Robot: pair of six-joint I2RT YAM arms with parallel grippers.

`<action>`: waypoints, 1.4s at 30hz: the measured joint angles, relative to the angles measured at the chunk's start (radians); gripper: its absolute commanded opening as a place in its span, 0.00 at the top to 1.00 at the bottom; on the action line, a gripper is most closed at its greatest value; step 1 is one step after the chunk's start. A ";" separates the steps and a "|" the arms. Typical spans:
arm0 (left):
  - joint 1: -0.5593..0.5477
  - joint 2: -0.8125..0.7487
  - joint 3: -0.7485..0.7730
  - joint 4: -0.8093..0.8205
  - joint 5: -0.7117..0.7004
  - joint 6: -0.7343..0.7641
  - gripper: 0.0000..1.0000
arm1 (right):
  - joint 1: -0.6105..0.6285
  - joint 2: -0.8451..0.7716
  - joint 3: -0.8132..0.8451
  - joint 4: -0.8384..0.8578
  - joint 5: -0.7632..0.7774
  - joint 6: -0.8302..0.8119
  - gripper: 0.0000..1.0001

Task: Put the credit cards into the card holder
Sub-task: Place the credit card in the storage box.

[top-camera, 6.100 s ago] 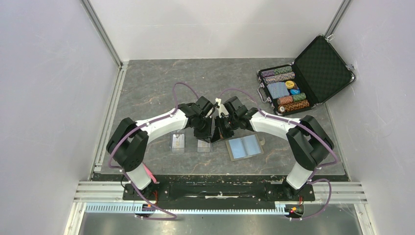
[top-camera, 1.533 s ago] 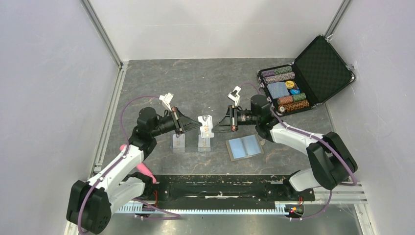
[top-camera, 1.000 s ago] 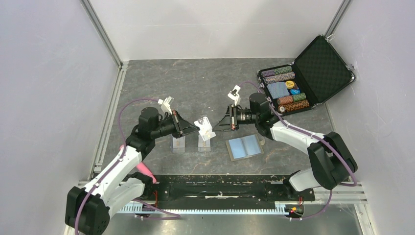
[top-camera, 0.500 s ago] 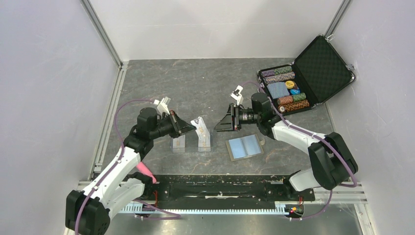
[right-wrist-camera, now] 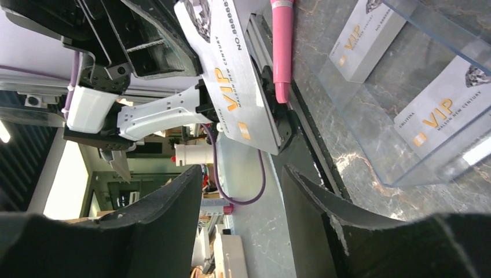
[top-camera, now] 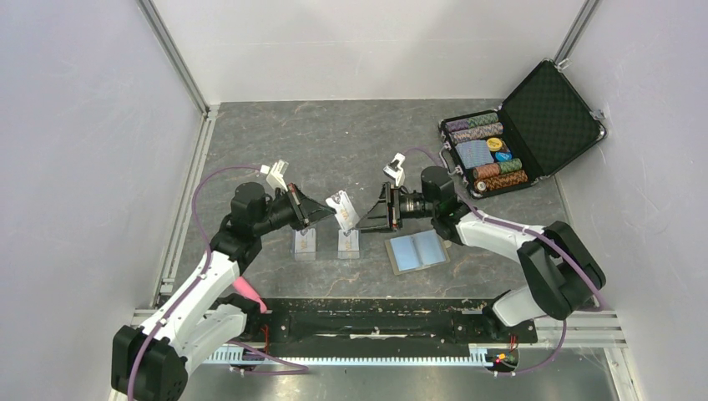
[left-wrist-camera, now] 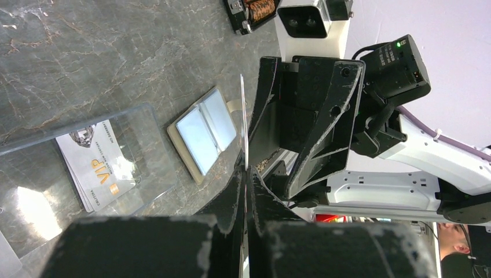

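Observation:
My left gripper [top-camera: 331, 214] is shut on one edge of a whitish credit card [top-camera: 342, 208] and holds it tilted in the air above the clear cases. In the left wrist view the card [left-wrist-camera: 244, 116] shows edge-on, rising from the shut gripper [left-wrist-camera: 246, 172]. My right gripper [top-camera: 377, 214] faces it from the right, open and just clear of the card; its wrist view shows the card's VIP face [right-wrist-camera: 231, 75] beyond the open gripper [right-wrist-camera: 240, 174]. The card holder [top-camera: 417, 251] lies open and flat, blue pockets up, below the right gripper. Another VIP card [left-wrist-camera: 95, 168] lies in a clear case.
Two clear plastic cases [top-camera: 305, 244] [top-camera: 348, 242] stand side by side left of the card holder. An open black poker-chip case [top-camera: 534, 125] sits at the back right. A pink tool [top-camera: 246, 292] lies by the left arm's base. Walls enclose the table.
The right gripper has opened and let go of the card, which now stays in the left gripper alone, tilted and shifted slightly left. The right gripper has edged back toward it.

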 measured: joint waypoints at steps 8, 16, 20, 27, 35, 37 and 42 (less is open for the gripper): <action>0.000 -0.007 -0.025 0.012 0.000 0.000 0.98 | 0.006 0.011 0.000 0.137 0.008 0.098 0.48; 0.000 -0.022 -0.034 0.014 -0.002 -0.008 0.98 | 0.006 0.011 0.006 0.114 0.039 0.080 0.44; 0.000 -0.024 -0.035 0.021 -0.002 -0.028 0.98 | 0.006 0.011 0.033 -0.089 0.105 -0.026 0.44; 0.000 -0.031 -0.039 0.037 -0.002 -0.039 0.98 | 0.015 0.023 0.032 -0.156 0.129 -0.046 0.52; 0.000 -0.033 -0.043 0.043 -0.002 -0.045 0.98 | 0.042 0.024 0.031 -0.008 0.119 0.037 0.78; 0.004 -0.038 -0.045 0.042 -0.003 -0.045 0.98 | 0.043 0.024 0.031 -0.006 0.120 0.048 0.82; 0.006 -0.043 -0.047 0.021 -0.025 -0.044 0.98 | 0.043 0.023 0.032 -0.017 0.123 0.052 0.83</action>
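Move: The card my left hand still holds has its middle about 2 cm to the right of that hand, at its height. From my open right hand, it is some 4 cm to the left, 2 cm ahead and a little above, its free end just off my fingertips. The clear box below lies about 4 cm left of my right hand, 1 cm back and 16 cm down. The card holder is 13 cm to its right, 3 cm back. I bob my right hand up some 2.5 cm, sink it about 5 cm, then rise again to nearly the starting height, easing about 1.5 cm left and 1 cm forward towards the card. As it comes back up, I close its half-open fingers almost shut around the card's free near corner. My left hand keeps its pinch on the other side and stays nearly still. ##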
